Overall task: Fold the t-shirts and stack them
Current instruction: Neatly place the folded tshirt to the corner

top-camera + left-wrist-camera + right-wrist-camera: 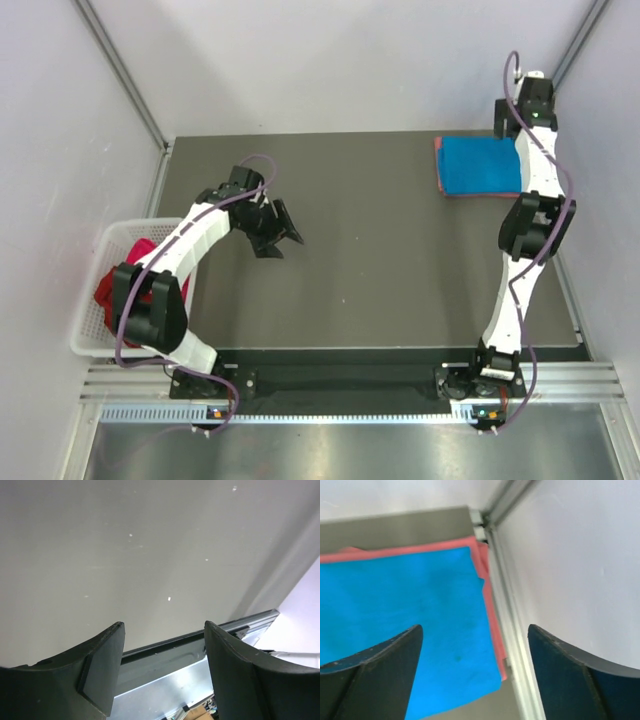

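A folded bright blue t-shirt (478,165) (410,600) lies at the table's back right corner, on top of a folded salmon pink t-shirt (489,587) whose edges show around it (440,168). My right gripper (512,125) (475,630) hovers over the stack's right edge, open, with nothing between its fingers. A dark red t-shirt (107,292) and a magenta t-shirt (143,248) lie crumpled in the basket at the left. Above the bare table left of centre, my left gripper (285,235) (163,625) stands open and holds nothing.
The white lattice basket (88,312) sits on the table's front left corner. White walls enclose the table on the left, back and right. A metal frame rail (512,645) runs right beside the stack. The table's front rail (200,637) shows in the left wrist view.
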Tool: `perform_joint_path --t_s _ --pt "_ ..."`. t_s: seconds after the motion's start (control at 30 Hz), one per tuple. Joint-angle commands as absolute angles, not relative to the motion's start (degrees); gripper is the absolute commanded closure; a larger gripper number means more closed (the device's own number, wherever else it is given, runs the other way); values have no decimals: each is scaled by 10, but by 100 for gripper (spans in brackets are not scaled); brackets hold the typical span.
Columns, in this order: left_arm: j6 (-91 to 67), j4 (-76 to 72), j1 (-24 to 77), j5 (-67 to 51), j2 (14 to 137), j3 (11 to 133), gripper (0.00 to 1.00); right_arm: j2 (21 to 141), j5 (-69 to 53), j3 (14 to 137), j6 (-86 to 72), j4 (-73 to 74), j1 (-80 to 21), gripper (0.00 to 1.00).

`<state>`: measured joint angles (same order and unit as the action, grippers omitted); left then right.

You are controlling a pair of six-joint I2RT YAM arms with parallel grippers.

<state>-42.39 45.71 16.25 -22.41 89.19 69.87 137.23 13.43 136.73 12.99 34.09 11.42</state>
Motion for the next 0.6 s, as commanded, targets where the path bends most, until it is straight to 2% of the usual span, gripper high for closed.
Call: perform_joint_path --t_s 0.0,0.1,0.13,0.2,0.23,0.3,0.33,0.43,0.57 --pt "-457 459 168 -220 847 716 31 1273 48 1354 55 377 109 16" --pt "-482 446 169 -225 820 701 31 1231 2 1287 19 374 99 19" --pt "-496 441 170 -228 803 696 31 1223 -17 1248 5 362 103 25" --pt "-511 432 172 -232 780 682 31 1217 -60 1226 -30 346 110 44" --pt "-513 432 173 -235 774 679 31 1224 -71 1228 -33 343 117 64" --pt "-519 438 175 -234 759 666 31 1252 -86 1246 -35 351 125 78" --pt "-520 440 177 -233 754 663 32 1261 -84 1247 -33 351 127 89" --pt "-530 460 185 -232 738 649 32 1292 -69 1238 -27 340 138 99" --pt "-535 486 196 -215 721 654 32 1330 -19 1223 -6 324 147 100"
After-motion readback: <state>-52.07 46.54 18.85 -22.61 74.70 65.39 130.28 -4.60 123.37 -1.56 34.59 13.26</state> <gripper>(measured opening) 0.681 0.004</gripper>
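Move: The blue folded t-shirt lies under the right hand, its middle about 6 cm to the left, 3 cm back and roughly 15 cm below. The red folded t-shirt sits directly beneath it, its edges peeking out around the blue. The far right table corner is some 8 cm ahead and 7 cm to the right of the right hand. From the left hand the blue t-shirt is about 65 cm to the right and 30 cm ahead. No touch can be made out: the empty right hand heads in over the blue t-shirt, first rising about 5 cm while swinging left and a little back, then sinking some 8 cm towards the cloth and easing slightly right. Its wide-open fingers shut fully, and the wrist rolls some 20 degrees, left side up. The left hand, empty and still open, lifts, then draws back. ##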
